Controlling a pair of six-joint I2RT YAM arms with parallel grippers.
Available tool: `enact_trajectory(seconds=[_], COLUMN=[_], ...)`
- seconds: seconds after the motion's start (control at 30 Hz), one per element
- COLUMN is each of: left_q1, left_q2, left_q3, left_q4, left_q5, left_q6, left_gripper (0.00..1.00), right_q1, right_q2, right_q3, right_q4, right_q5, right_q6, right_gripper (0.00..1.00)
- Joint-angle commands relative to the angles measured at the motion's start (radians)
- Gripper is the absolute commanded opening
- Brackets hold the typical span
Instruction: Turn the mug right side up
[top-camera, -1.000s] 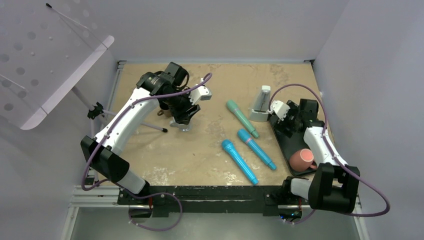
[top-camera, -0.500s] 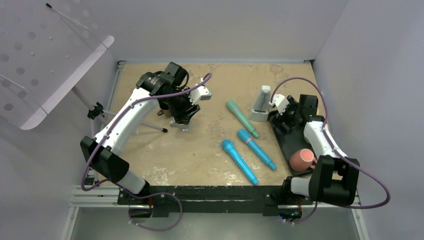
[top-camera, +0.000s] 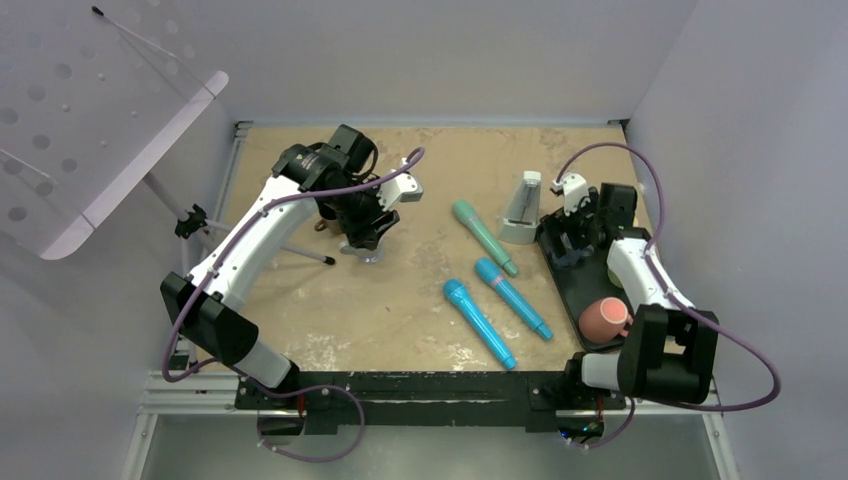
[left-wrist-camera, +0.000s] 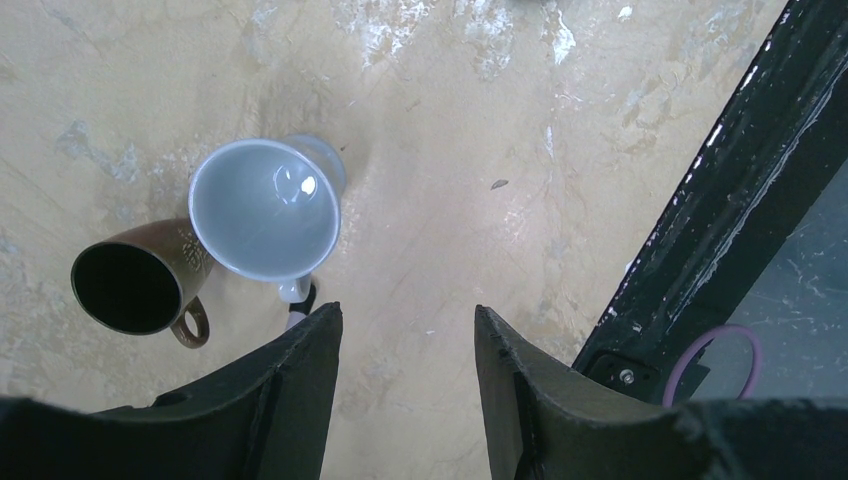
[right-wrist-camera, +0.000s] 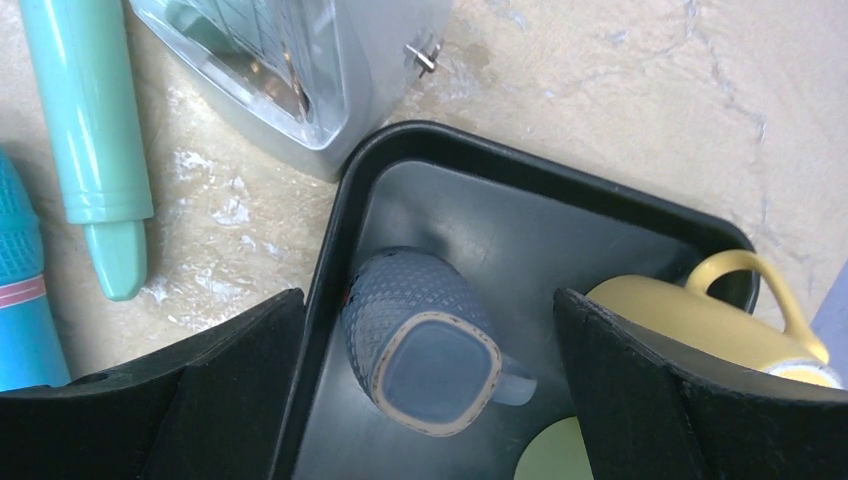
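A blue textured mug (right-wrist-camera: 425, 335) stands upside down, base up, in the far corner of the black tray (right-wrist-camera: 340, 230). My right gripper (right-wrist-camera: 428, 296) hangs over it, open wide, with one finger on either side and neither touching it. In the top view this gripper (top-camera: 570, 240) covers the blue mug. A pink mug (top-camera: 603, 318) sits base up at the tray's near end. My left gripper (left-wrist-camera: 407, 315) is partly open and holds nothing, above bare table beside a pale upright cup (left-wrist-camera: 265, 205) and a brown mug (left-wrist-camera: 135, 285) standing upright.
A yellow mug (right-wrist-camera: 700, 320) sits in the tray to the right of the blue one. A grey metronome (top-camera: 522, 208) stands just outside the tray's far corner. A green microphone (top-camera: 484, 237) and two blue ones (top-camera: 512, 298) lie mid-table. A music stand (top-camera: 100, 120) is at the left.
My right wrist has swung toward the tray's far end, and its jaws have spread a little wider. The left arm has not moved.
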Motion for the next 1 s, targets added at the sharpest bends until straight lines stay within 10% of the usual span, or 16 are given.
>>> enact_trajectory(seconds=[0.0, 0.73, 0.97], left_q1=[0.006, 0.005, 0.006], left_q2=[-0.011, -0.018, -0.022], left_q3=[0.019, 0.011, 0.012], left_q4=[-0.001, 0.003, 0.003], left_q5=[0.012, 0.019, 0.019], left_q6=[0.023, 0.022, 0.019], left_gripper=[0.55, 0.55, 0.55], right_q1=[-0.001, 0.0, -0.001], right_q2=[-0.017, 0.078, 0.081], right_q3=[-0.034, -0.025, -0.019], right_q4=[0.025, 0.048, 0.039], right_q5=[0.058, 0.114, 0.104], right_q6=[0.051, 0.012, 0.018], right_gripper=[0.96, 0.89, 0.43])
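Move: The blue mug, bottom up in the black tray, sits almost under my open right hand: about 6 cm below, 2 cm back and 1 cm to the right. From that hand the yellow mug is some 14 cm right and 4 cm ahead, the metronome about 11 cm left and 4 cm ahead, and the pink mug roughly 17 cm back and 6 cm right. From my left hand the blue mug lies about 44 cm right, 7 cm ahead and 17 cm lower. I lower my right hand about 5 cm onto the upturned blue mug, easing back about 2 cm and slightly right on the way, with the fingers tipping a little steeper. Once the fingers straddle the mug I stop sinking and close them from nearly wide open to a little over half, pinching its sides. ##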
